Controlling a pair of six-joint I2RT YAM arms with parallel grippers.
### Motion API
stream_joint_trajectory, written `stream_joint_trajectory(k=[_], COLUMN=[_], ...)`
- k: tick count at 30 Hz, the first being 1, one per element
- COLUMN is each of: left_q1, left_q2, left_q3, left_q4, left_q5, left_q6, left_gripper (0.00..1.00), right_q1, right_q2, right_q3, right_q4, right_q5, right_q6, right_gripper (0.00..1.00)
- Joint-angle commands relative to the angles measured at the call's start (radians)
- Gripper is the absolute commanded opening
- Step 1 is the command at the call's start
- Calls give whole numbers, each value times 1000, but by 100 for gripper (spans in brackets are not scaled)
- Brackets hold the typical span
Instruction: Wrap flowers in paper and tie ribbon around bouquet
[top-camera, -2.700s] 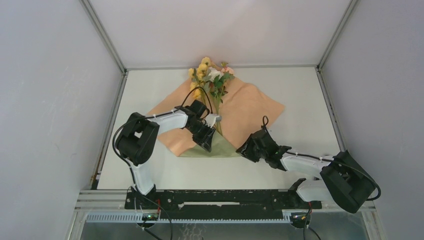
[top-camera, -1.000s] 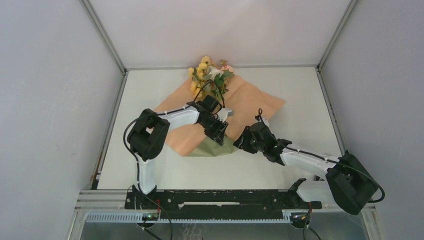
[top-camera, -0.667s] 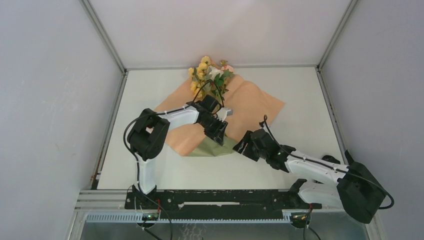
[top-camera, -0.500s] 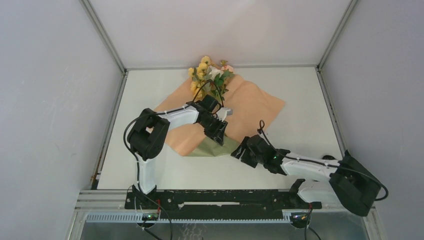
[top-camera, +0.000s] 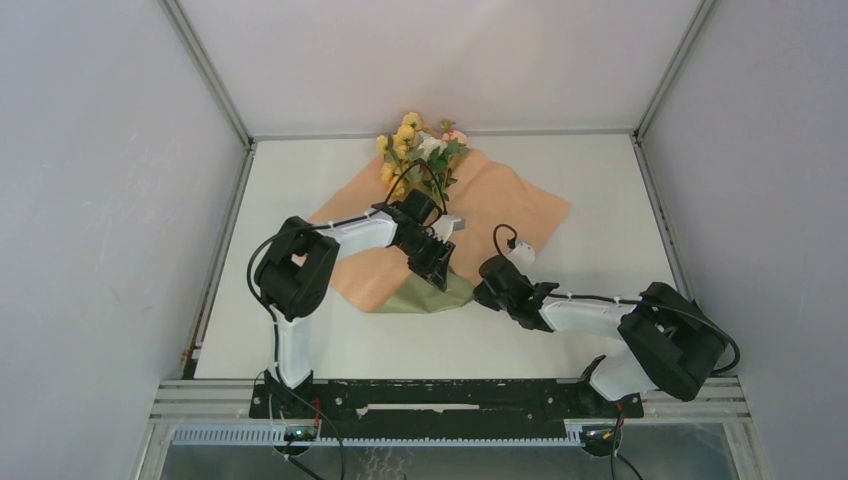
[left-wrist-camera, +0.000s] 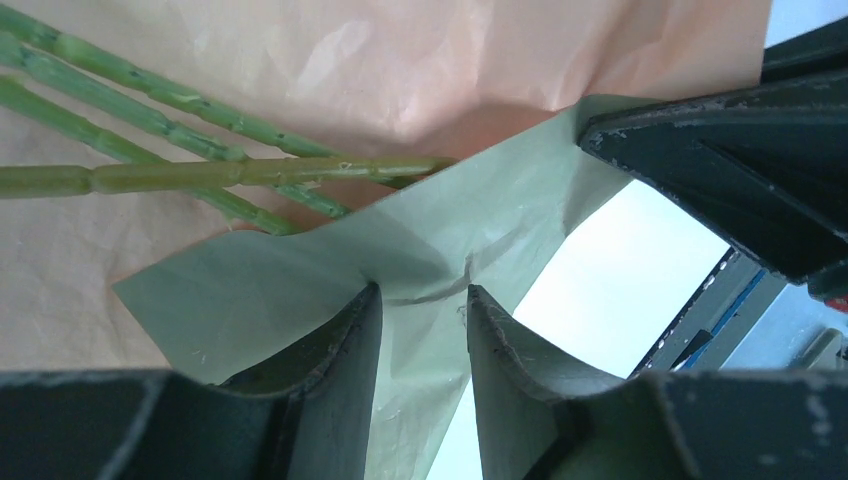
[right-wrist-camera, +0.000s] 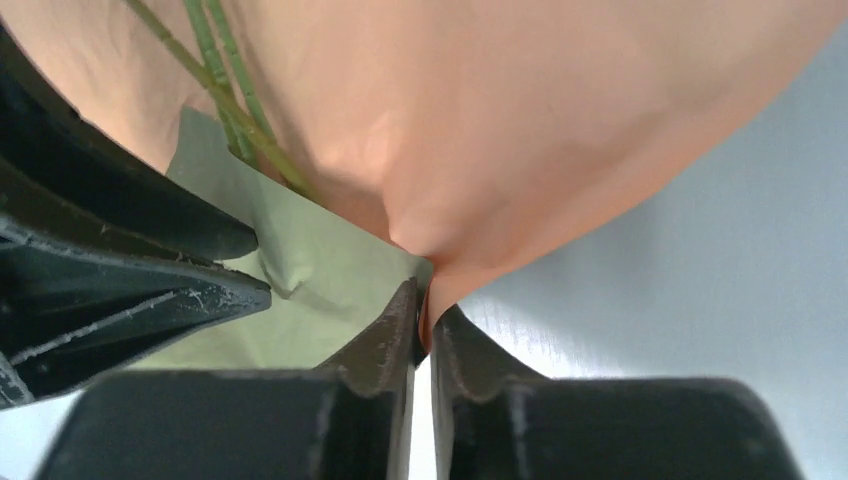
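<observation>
The flowers (top-camera: 420, 150) lie at the far middle of the table, their green stems (left-wrist-camera: 200, 175) running toward me over the paper (top-camera: 500, 210). The paper lies spread out, peach side up, with only its near corner folded over as an olive-green flap (top-camera: 425, 298). My left gripper (top-camera: 441, 270) is open, both fingertips pressed down on that flap (left-wrist-camera: 300, 280) over the stem ends. My right gripper (top-camera: 487, 292) sits just right of the flap. It is shut on a pinched ridge of the paper's peach edge (right-wrist-camera: 445, 275). No ribbon and no wrapped bouquet are in view.
Grey enclosure walls and metal corner posts (top-camera: 210, 75) ring the white table (top-camera: 600, 180). A black mounting rail (top-camera: 430, 395) runs along the near edge. The two grippers stand close together, and the left one's fingers (right-wrist-camera: 150, 265) fill the right wrist view's left side.
My right gripper drew back toward me, opened, then came forward beside the green flap and shut on the paper's edge. The left arm has moved to the right; the flowers have not moved.
</observation>
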Motion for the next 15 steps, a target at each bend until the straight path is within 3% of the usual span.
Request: stream_joint_trajectory(k=[1,5,9,15], left_q1=[20,38,78,134], left_q2=[9,-38,-139,-262], left_q3=[27,60,71,-75], left_q4=[1,-73,-177,-168], left_q5=[-26,3,36,-14], left_q6=[23,84,163,199], left_gripper=[43,49,59,73], right_q1=[41,75,79,110], right_q2=[6,4,-8,1], right_q3=[118,185,199,228], right_q4=[-89,-172,-191,-233], right_q5=[159,232,239,274], right_q6=[-213,-320,-365,-423], right_gripper=[11,0,0,0])
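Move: The end of the green fold, where it meets the orange paper, is already between my right fingertips. The stem ends lie about 6 cm ahead and 5 cm left of it. From my left hand that pinch spot is about 8 cm right and 2 cm back. The middle of the green fold is just under my left fingertips, and the paper's front-left corner is about 12 cm left and 5 cm back. The stem ends are 4 cm ahead and 2 cm right. I shut my right fingers fully on the fold's end and lift it about 3 cm, easing 2 cm forward while the wrist rolls some 20 degrees, left side down, and turns slightly counter-clockwise. My left hand then comes up off the green fold, rising about 5 cm and travelling 4 cm left over the paper as its fingers open wider. ##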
